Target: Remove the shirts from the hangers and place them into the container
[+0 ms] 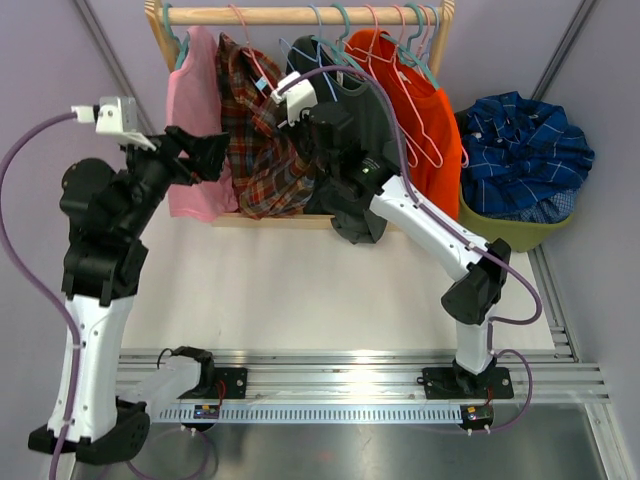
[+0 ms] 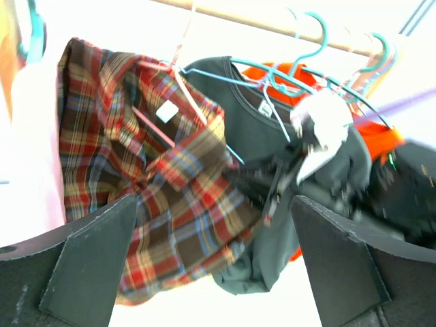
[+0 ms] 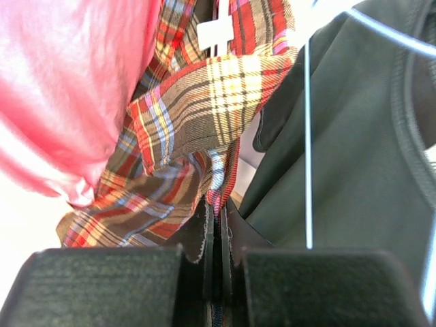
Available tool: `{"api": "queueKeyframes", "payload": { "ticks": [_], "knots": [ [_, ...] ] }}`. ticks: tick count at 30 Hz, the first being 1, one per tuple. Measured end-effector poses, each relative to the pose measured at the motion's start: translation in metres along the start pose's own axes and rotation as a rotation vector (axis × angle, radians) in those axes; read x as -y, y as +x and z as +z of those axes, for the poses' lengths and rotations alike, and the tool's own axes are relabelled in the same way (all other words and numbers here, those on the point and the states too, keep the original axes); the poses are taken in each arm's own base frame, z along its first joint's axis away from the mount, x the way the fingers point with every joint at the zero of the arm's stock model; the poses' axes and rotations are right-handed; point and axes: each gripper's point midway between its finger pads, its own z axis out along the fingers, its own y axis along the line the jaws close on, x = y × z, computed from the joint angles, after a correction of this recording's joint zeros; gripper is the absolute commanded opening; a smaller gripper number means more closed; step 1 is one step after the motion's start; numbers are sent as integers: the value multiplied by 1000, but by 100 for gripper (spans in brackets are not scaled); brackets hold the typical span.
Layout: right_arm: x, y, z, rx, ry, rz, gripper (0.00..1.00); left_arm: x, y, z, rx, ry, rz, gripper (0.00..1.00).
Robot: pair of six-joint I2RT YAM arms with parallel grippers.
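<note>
A red-brown-green plaid shirt (image 1: 258, 150) hangs on a pink hanger (image 2: 182, 85) from the wooden rail (image 1: 300, 15). It sits between a pink shirt (image 1: 195, 130) and a dark grey shirt (image 1: 362, 222), which hangs on a teal hanger (image 2: 272, 76). An orange shirt (image 1: 425, 135) hangs furthest right. My right gripper (image 3: 221, 208) is shut on the plaid shirt's (image 3: 197, 102) front edge, beside the dark grey shirt (image 3: 354, 157). In front of the plaid shirt (image 2: 157, 204), touching nothing, my left gripper (image 2: 218, 272) stands wide open. The olive container (image 1: 510, 232) at the right holds a blue plaid shirt (image 1: 525, 150).
Several empty teal and pink hangers (image 1: 415, 35) crowd the rail's right end. The rack's wooden base (image 1: 270, 220) lies on the white table under the shirts. A metal rail (image 1: 350, 365) runs along the near edge by the arm bases.
</note>
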Motion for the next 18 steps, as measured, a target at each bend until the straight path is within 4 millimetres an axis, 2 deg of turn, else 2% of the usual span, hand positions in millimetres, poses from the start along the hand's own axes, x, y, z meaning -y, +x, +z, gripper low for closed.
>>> {"api": "queueKeyframes", "payload": {
  "ticks": [5,11,16,18],
  "knots": [
    [8,-21,-14,41,1,22,0,3,15,-33,-3,7,-16,99],
    [21,-59,-37,132,6,46,0,2,43,-49,-52,20,-38,99],
    [36,-90,-69,190,7,77,0,1,53,-58,-77,19,-45,99],
    [41,-100,-89,189,-12,92,0,2,54,-61,-76,24,-46,99]
  ]
}}
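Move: The right hand already pinches the front edge of the plaid shirt. The container lies roughly 45 cm to its right, about level in reach and 27 cm lower; the shirt's pink hanger is some 9 cm ahead, 5 left and 8 up, and the gray shirt about 9 cm right and 2 farther out. From the empty left hand, the plaid shirt's middle hangs about 15 cm ahead, 6 right and 8 below, with the pink shirt 13 ahead, 3 left and 8 below. Keeping its shut grip on the plaid shirt's front edge, the right hand lifts about 11 cm, gathering speed as it also pulls back and to its right, away from the pink shirt and across in front of the gray one, with the fingers tipping up and the hand rolling some 10 degrees left side up. The left hand, already wide open and free of the cloth, backs off from the rail and then sinks as well, about 6 cm each way, slowing as it goes and staying open. ##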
